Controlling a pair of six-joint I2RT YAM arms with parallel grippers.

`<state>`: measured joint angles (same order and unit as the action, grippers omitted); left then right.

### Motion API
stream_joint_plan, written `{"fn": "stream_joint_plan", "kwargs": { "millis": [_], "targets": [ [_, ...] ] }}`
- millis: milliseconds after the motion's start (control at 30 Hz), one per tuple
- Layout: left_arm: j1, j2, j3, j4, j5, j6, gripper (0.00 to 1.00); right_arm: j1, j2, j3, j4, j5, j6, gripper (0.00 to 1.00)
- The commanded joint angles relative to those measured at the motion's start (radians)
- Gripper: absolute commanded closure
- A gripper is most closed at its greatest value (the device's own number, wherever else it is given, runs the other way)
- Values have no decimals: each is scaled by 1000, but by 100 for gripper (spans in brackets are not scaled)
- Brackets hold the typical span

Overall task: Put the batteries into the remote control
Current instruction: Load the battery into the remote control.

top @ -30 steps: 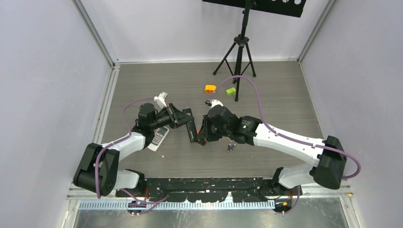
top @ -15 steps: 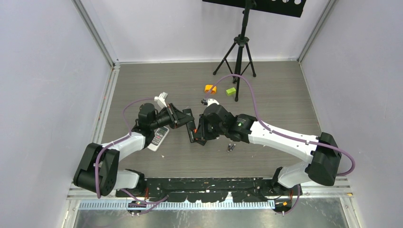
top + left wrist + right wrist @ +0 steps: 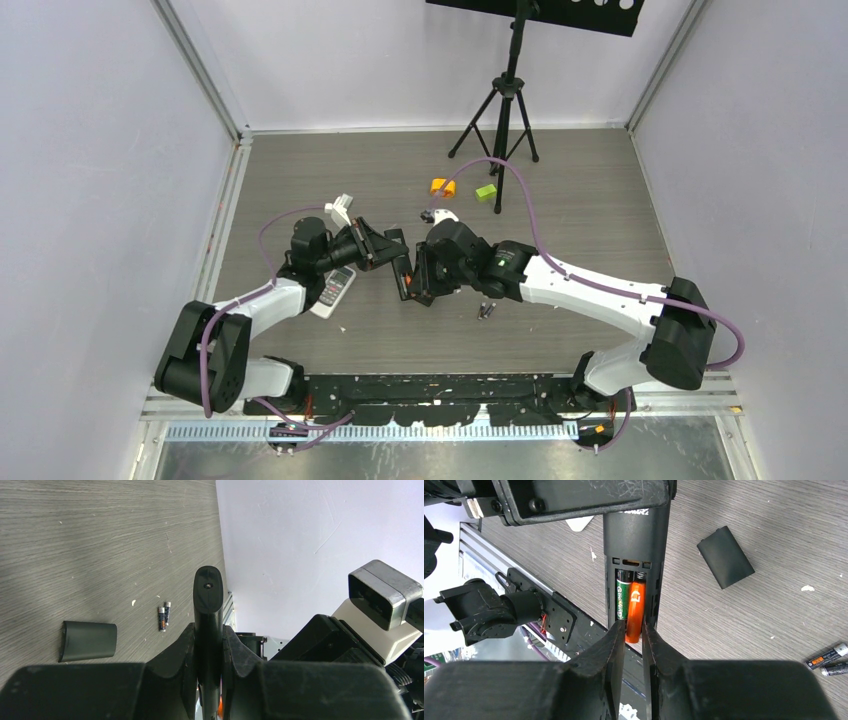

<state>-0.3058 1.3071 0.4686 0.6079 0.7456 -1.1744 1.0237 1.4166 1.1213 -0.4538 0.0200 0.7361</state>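
Observation:
My left gripper [image 3: 208, 630] is shut on the black remote control [image 3: 208, 600] and holds it above the table, with its open battery bay facing the right wrist camera. In the bay [image 3: 636, 535] lie a dark green battery [image 3: 623, 600] and an orange battery [image 3: 635, 610]. The orange one's near end sticks out further than the green one's. My right gripper [image 3: 634, 627] straddles that end, its jaws slightly open with slim gaps. Two dark grey batteries [image 3: 829, 660] lie together on the table [image 3: 485, 311]. The grippers meet mid-table [image 3: 410, 280].
The black battery cover [image 3: 725, 556] lies flat on the table. A light grey remote [image 3: 335, 290] lies under the left arm, with a white piece [image 3: 340, 208] beyond it. An orange block [image 3: 440, 186], a lime block [image 3: 486, 192] and a tripod [image 3: 497, 110] stand at the back.
The right arm has edged a little left toward the remote. The left arm and the remote have stayed put.

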Motion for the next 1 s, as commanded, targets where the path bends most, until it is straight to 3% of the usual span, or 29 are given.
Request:
{"fn": "stream_joint_plan", "kwargs": {
  "millis": [0, 200, 400, 533, 633, 767, 967],
  "targets": [
    [-3, 3, 31, 18, 15, -2, 100, 9, -1, 29, 43, -6, -21, 74],
    [-3, 2, 31, 18, 12, -2, 100, 11, 3, 36, 24, 0, -25, 70],
    [-3, -8, 32, 17, 8, -25, 100, 12, -36, 40, 23, 48, 3, 59],
    [-3, -43, 38, 6, -5, -70, 100, 12, -110, 2, 79, 98, 60, 40],
    [-3, -72, 56, -56, -38, -117, 100, 12, -194, -79, 225, 96, 111, 26],
    [-3, -90, 88, -117, -90, -193, 100, 12, -285, -163, 325, 149, 189, 21],
    [-2, -84, 132, -14, -135, -415, 100, 12, -395, -261, 366, 268, 351, 18]
  ]
}}
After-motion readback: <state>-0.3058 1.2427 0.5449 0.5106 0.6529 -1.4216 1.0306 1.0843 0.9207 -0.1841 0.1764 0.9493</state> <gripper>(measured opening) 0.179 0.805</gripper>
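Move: The orange battery already lies in the remote's bay, its lower end between the right fingertips, its middle about 2 cm ahead, 1 cm left and 1 cm below that hand; the green battery is 1 cm further left, beside it. On the table some 16 cm below the right hand, the battery cover lies about 4 cm ahead and 1 cm right, the loose batteries about 15 cm right, level. From the left hand, which grips the remote, the orange battery is about 6 cm back, 2 cm right and 1 cm lower. The orange battery is left in the bay as the right fingers, already partly open, spread wide around its lower end; the hand stays there at first, then backs off upward about 9 cm and slightly right, rolling some 25 degrees with its left side rising. Late on, the left hand, keeping its grip, lifts the remote about 4 cm and a little forward, turning slightly. ##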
